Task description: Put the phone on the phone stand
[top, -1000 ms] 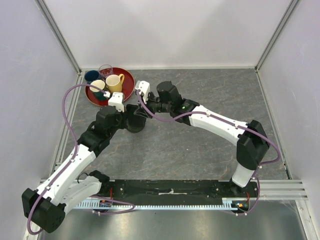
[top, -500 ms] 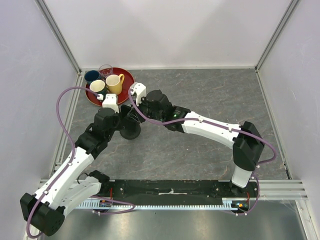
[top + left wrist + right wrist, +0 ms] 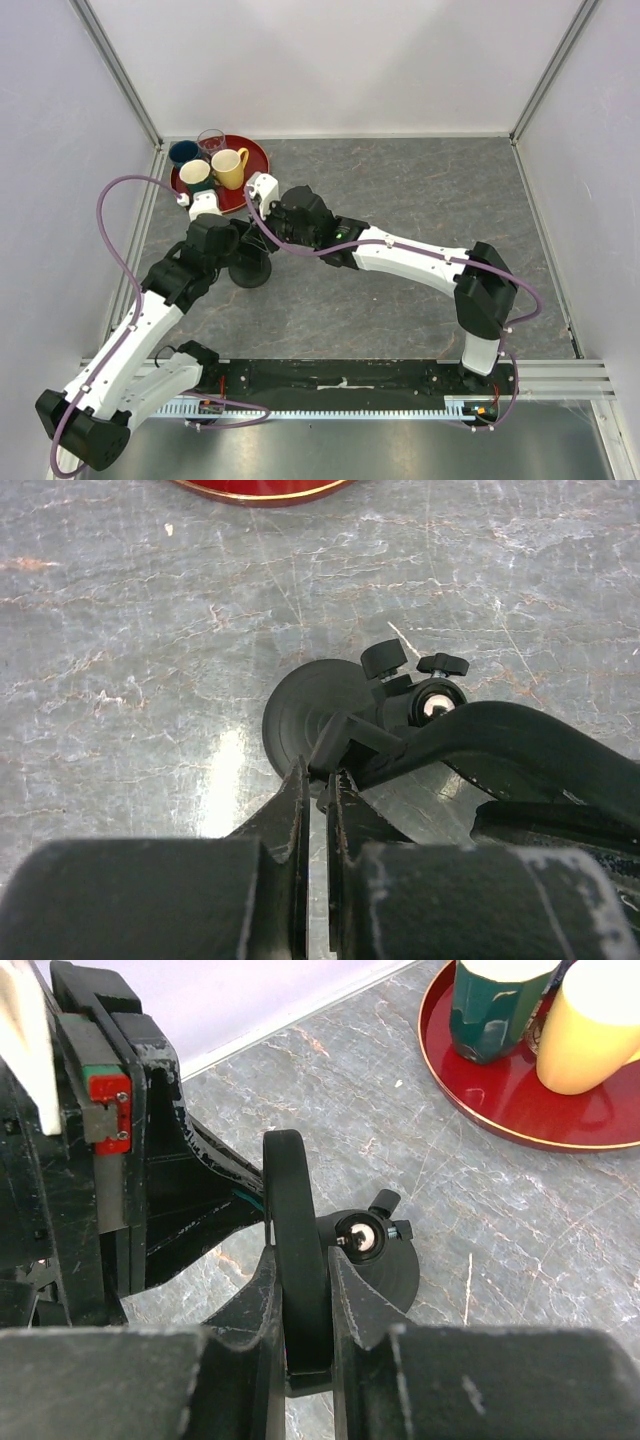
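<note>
The phone stand (image 3: 305, 700) rests on the grey stone table, showing its round disc base, ball joint and clamp bracket. My left gripper (image 3: 320, 780) is shut, its tips pinched on the lower edge of that bracket. The phone (image 3: 290, 1190) appears edge-on as a thin black bar, upright between the fingers of my right gripper (image 3: 300, 1260), which is shut on it. It hangs just above and beside the phone stand (image 3: 395, 1275). From the left wrist, the phone (image 3: 520, 735) reaches in from the right to the bracket. In the top view both grippers crowd over the phone stand (image 3: 250, 270).
A red tray (image 3: 255, 160) sits at the back left, just behind the grippers. It holds a yellow mug (image 3: 230, 165), a green mug (image 3: 196, 175), a blue cup (image 3: 183, 152) and a glass (image 3: 211, 140). White walls enclose the table.
Both grippers and the phone stand have shifted left and slightly toward the near edge. The right arm has stretched further left, carrying the phone.
</note>
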Available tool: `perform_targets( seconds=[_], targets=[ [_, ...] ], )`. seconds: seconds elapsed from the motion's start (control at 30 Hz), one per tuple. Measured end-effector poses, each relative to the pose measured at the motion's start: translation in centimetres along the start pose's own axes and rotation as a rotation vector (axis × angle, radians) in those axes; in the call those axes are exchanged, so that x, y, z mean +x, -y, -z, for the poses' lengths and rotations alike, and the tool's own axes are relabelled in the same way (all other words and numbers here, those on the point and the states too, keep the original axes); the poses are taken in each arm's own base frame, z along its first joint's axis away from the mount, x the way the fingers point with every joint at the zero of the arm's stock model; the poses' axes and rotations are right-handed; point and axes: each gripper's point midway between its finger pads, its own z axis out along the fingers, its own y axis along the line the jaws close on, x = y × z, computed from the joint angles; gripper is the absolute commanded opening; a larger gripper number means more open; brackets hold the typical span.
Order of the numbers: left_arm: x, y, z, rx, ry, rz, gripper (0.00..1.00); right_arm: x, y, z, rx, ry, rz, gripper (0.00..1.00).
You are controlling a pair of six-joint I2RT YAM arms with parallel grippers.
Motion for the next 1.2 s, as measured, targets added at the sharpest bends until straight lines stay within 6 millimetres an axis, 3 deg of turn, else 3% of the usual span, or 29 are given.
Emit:
perform_targets(
  seconds=[0.13, 0.23, 0.37, 0.5, 0.57, 0.67, 0.77, 0.93, 1.03, 1.2],
  targets=[
    [0.3, -0.7, 0.4, -0.038, -0.014, 0.039, 0.38, 0.1, -0.5, -0.4, -0.035, -0.001, 0.013, 0.0],
    [0.4, -1.9, 1.3, -0.086, -0.01, 0.09, 0.47, -0.3, -0.1, -1.1, -0.015, 0.016, 0.021, 0.0],
    [-0.8, -3.7, 4.1, -0.109, 0.045, 0.173, 0.56, -1.2, 5.9, -1.7, 0.176, 0.058, 0.024, 0.0],
    [-1.0, -5.0, 5.8, -0.135, 0.078, 0.229, 0.62, -1.3, 12.2, -0.9, 0.356, 0.067, 0.041, 0.0],
    [-0.5, -5.5, 6.2, -0.146, 0.067, 0.233, 0.62, -1.4, 13.6, -0.5, 0.38, 0.065, 0.045, 0.0],
    [-0.3, -5.6, 6.7, -0.128, 0.075, 0.241, 0.62, -1.3, 13.4, -0.5, 0.364, 0.061, 0.059, 0.0],
    [-0.4, -4.7, 7.2, -0.032, 0.105, 0.251, 0.66, -1.3, 13.0, -0.7, 0.338, 0.059, 0.072, 0.04],
    [-1.4, -1.1, 7.4, 0.179, 0.14, 0.221, 0.67, -1.3, 13.5, -0.5, 0.293, 0.063, 0.064, 0.33],
    [-2.2, 1.2, 6.9, 0.264, 0.133, 0.185, 0.67, -0.9, 14.4, -0.1, 0.267, 0.054, 0.052, 0.43],
    [-2.7, 4.3, 5.1, 0.348, 0.095, 0.122, 0.68, 1.4, 15.7, 0.6, 0.194, 0.007, 0.019, 0.51]
  ],
)
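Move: My two hands meet over the phone stand: my right already pinches the phone, whose middle is within a couple of centimetres of those fingers. My nearly shut left hand has the phone about 4 cm to its right and 1 cm ahead, at its own height; the stand's base is roughly 4 cm ahead, 1 cm right and 13 cm below it. The red tray is some 32 cm ahead of my left hand, about 6 cm left and down at table height. I open my left fingers and back away from the phone and stand, about 6 cm back, 5 cm left and a little up, then swing that hand right and somewhat forward. Freed of it, my right hand shoots forward some 12 cm and about 6 cm right with the phone in its grip, pauses, then eases right and down about 3 cm while its fingers open, turned some 10 to 20 degrees clockwise. ##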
